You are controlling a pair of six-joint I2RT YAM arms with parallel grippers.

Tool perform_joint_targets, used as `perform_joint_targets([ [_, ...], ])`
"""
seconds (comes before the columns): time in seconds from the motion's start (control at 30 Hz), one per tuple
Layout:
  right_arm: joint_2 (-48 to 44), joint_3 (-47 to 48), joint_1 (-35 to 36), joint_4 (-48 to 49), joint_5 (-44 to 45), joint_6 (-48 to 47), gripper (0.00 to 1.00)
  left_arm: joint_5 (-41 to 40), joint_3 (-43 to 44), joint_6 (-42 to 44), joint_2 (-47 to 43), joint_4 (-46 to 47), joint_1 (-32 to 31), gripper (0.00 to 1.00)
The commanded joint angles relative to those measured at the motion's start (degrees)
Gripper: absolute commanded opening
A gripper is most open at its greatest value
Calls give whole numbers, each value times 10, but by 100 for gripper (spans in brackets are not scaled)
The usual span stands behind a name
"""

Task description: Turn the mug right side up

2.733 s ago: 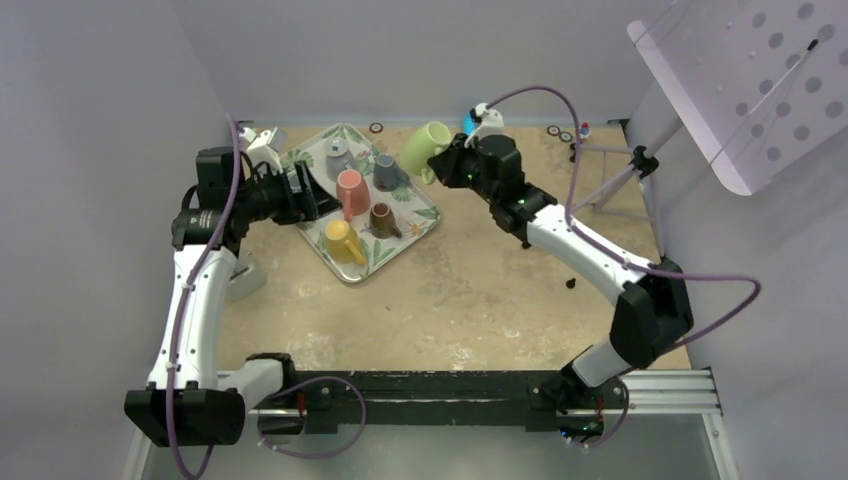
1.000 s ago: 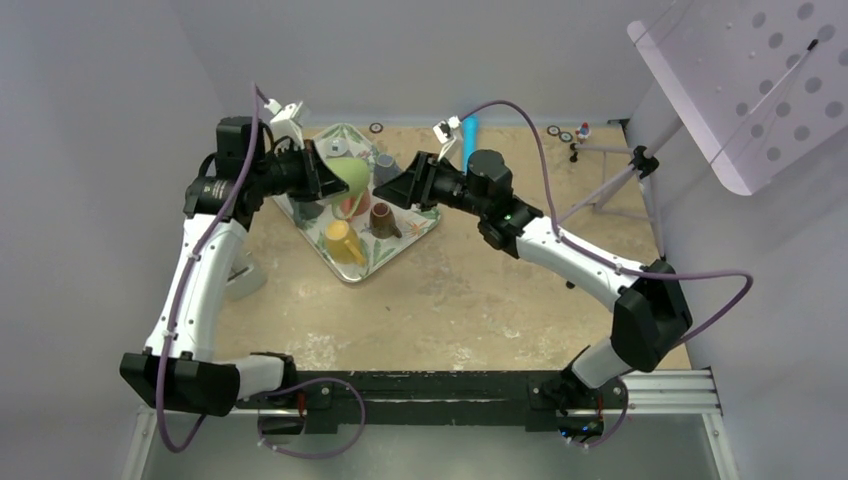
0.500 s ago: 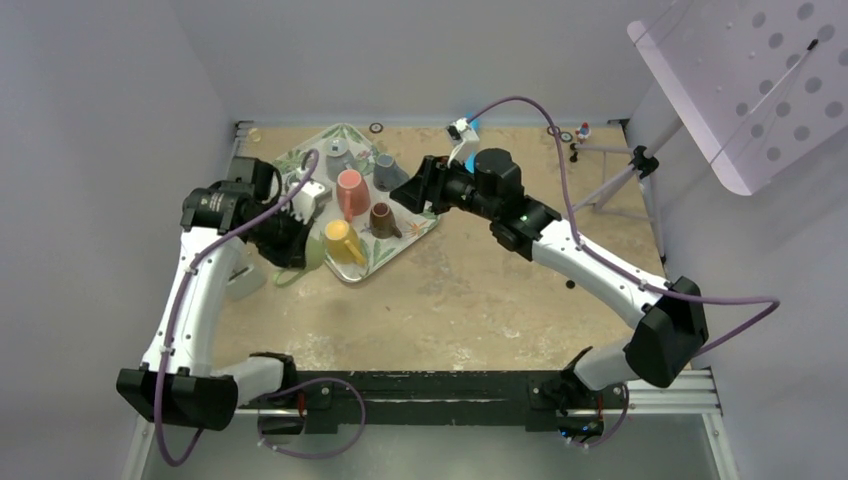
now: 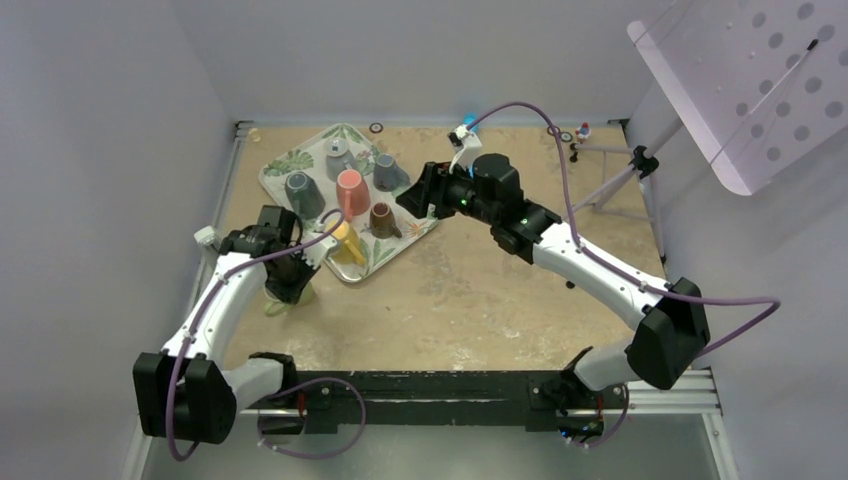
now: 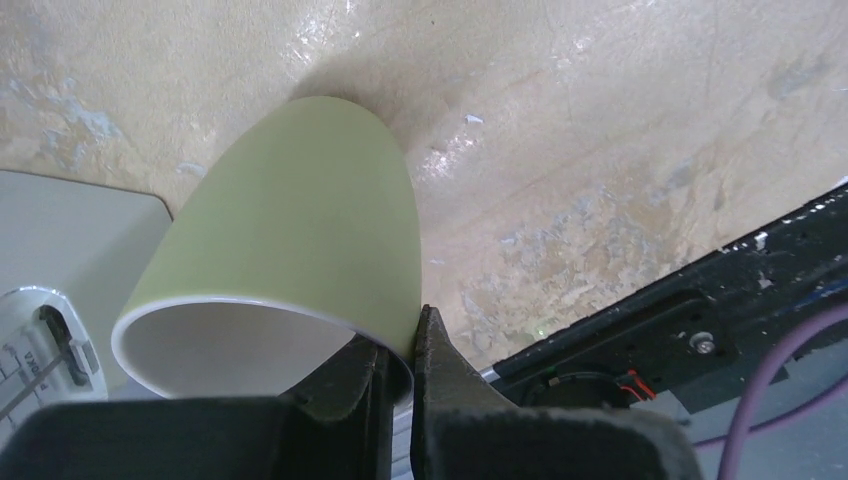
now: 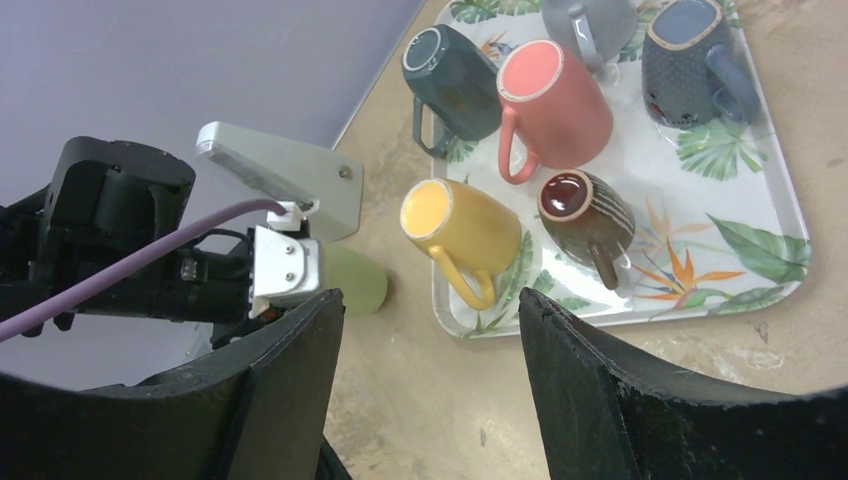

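Note:
The light green mug point(image 5: 300, 220) is held by its rim in my left gripper point(image 5: 400, 350), one finger inside the mouth and one outside. The mug is tilted, its base down at the tan table and its white inside facing the wrist camera. In the top view the mug point(image 4: 300, 297) sits just left of the tray's near corner, mostly hidden under my left gripper point(image 4: 290, 278). It also shows in the right wrist view point(image 6: 355, 280). My right gripper point(image 6: 430, 300) is open and empty, hovering above the tray's right side point(image 4: 415, 195).
A leaf-patterned tray point(image 4: 420, 222) holds several mugs: dark teal point(image 4: 303, 194), pink point(image 4: 351, 190), blue-grey point(image 4: 388, 172), grey point(image 4: 338, 155), brown point(image 4: 382, 218) and yellow point(image 4: 345, 240). A grey-white device point(image 5: 60, 260) lies beside the green mug. A lamp stand point(image 4: 620, 175) stands at the back right.
My left arm has carried the green mug from above the tray down and toward the near left, onto the table beside the tray. My right gripper let the mug go earlier and stays open near the tray.

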Motion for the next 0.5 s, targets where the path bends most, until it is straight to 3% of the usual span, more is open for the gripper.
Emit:
perform_joint_targets([
  [0.0, -29, -11, 1, 18, 23, -10, 69, -13, -18, 35, -10, 62, 1, 0],
  [0.1, -29, -12, 1, 22, 28, -9, 69, -11, -26, 53, 3, 50, 1, 5],
  [0.33, -24, 2, 0, 20, 29, -15, 69, 38, 46, 82, 23, -37, 1, 48],
  [0.47, -24, 2, 1, 17, 31, -19, 69, 109, 138, 102, 27, -128, -6, 62],
])
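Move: The left fingers still grip the green mug by its rim, the mug's middle about 3 cm ahead, 1 cm left and 5 cm below, its foot meant for the bare table right under it. The white box stands roughly 11 cm left and 6 cm ahead of this hand, the yellow mug about 12 cm right and 11 cm ahead. From the idle right hand the green mug lies some 25 cm left, 14 cm back and 24 cm below. Down first, easing barely 1.5 cm, the left hand sets the tilted green mug onto the bare table; then, almost in place, its fingers spread from shut to more than half open and release the rim. As they open, the hand turns slightly clockwise and starts back up, rising about 2.5 cm from its lowest point. ##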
